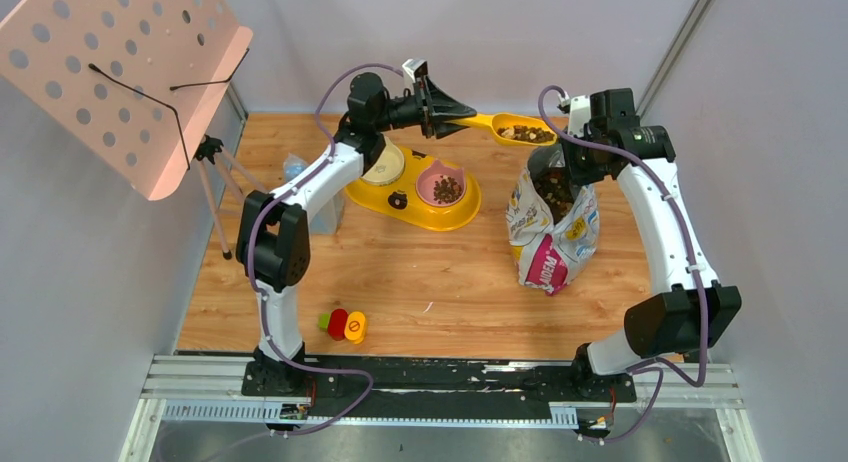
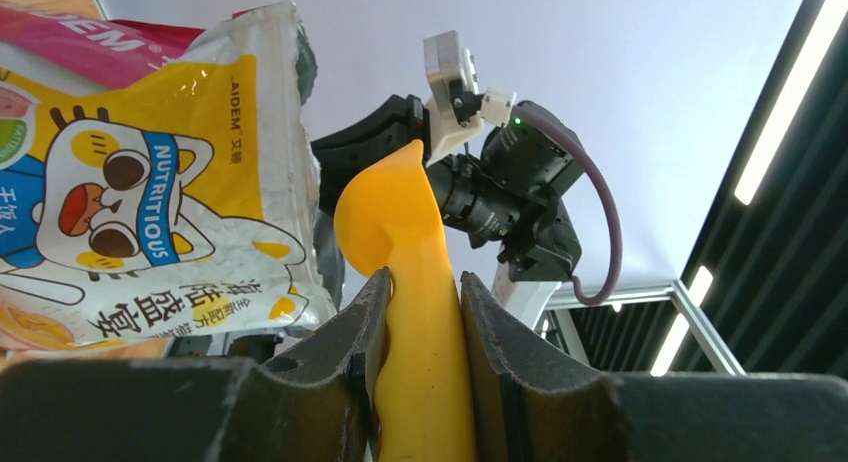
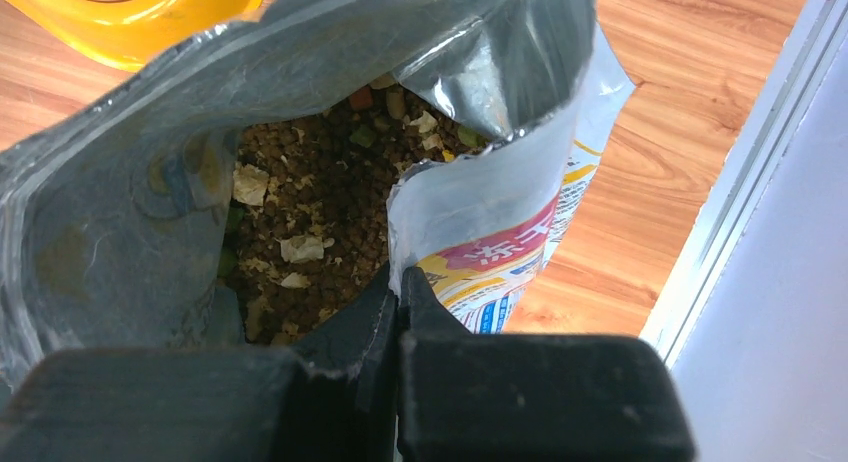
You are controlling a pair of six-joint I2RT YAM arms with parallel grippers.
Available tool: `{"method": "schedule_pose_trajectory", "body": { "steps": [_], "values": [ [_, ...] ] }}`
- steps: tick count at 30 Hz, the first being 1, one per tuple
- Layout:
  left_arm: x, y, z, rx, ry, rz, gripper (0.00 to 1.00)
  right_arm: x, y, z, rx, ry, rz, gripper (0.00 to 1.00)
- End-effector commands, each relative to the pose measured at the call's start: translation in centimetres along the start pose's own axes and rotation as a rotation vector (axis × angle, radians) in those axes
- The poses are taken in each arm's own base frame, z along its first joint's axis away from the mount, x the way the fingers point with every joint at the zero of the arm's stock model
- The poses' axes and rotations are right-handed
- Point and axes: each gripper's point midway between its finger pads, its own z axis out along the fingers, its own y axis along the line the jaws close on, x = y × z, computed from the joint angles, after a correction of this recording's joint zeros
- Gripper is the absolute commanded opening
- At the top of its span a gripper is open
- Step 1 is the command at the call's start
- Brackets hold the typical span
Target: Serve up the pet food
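Observation:
My left gripper [image 1: 440,110] is shut on the handle of a yellow scoop [image 1: 520,131], held level above the table. The scoop's bowl carries pet food [image 1: 527,134] and hangs just past the bag's open mouth. In the left wrist view the jaws [image 2: 425,282] clamp the scoop [image 2: 398,217] from both sides. The printed foil bag [image 1: 552,227] stands upright. My right gripper [image 3: 400,277] is shut on the bag's rim [image 3: 470,192], holding it open; more pet food [image 3: 310,212] fills the bag. Some pet food [image 1: 446,189] lies in the pink bowl of the yellow feeder [image 1: 400,200].
A pink perforated stand [image 1: 120,72] on a tripod rises at the back left. Small green, red and yellow pieces [image 1: 343,325] lie near the front edge. A clear container [image 1: 300,172] sits behind my left arm. Grey walls close in on both sides.

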Motion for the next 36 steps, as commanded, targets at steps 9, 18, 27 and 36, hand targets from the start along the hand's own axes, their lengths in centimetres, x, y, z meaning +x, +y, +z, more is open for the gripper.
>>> {"method": "schedule_pose_trajectory", "body": {
  "steps": [9, 18, 27, 36],
  "values": [
    [-1.5, -2.4, -3.3, 0.05, -0.068, 0.06, 0.0, -1.7, -0.6, -0.4, 0.018, -0.037, -0.025, 0.0],
    [-4.7, 1.2, -8.6, -0.016, -0.231, 0.044, 0.0, -2.0, -0.2, -0.5, -0.008, -0.049, -0.022, 0.0],
    [-6.2, 3.6, -11.6, -0.041, -0.372, 0.121, 0.0, -1.9, 0.0, -0.4, -0.02, -0.05, -0.017, 0.0],
    [-6.8, 3.2, -13.7, -0.063, -0.419, 0.186, 0.0, -1.9, 0.1, -0.5, -0.029, -0.056, -0.015, 0.0]
  ]
}}
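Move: From my left hand, which holds the loaded yellow scoop out to the right, the pink bowl is about 13 cm ahead, 2 cm right and 34 cm down. The cream bowl is some 20 cm ahead, 13 cm left and equally low; the food bag is 29 cm right, 3 cm back, 25 cm down. From my right hand, the bag's middle is 6 cm left, 2 cm ahead, 12 cm down; the pink bowl is about 33 cm left, 18 cm ahead, 22 cm down. I carry the full scoop away from the bag with my left hand, about 13 cm left while sinking some 9 cm and reaching about 6 cm forward, towards the yellow feeder. The wrist swings some 20 degrees counter-clockwise, keeping the scoop nearly level, grip unchanged. My right hand stays put, still pinching the bag's rim. ##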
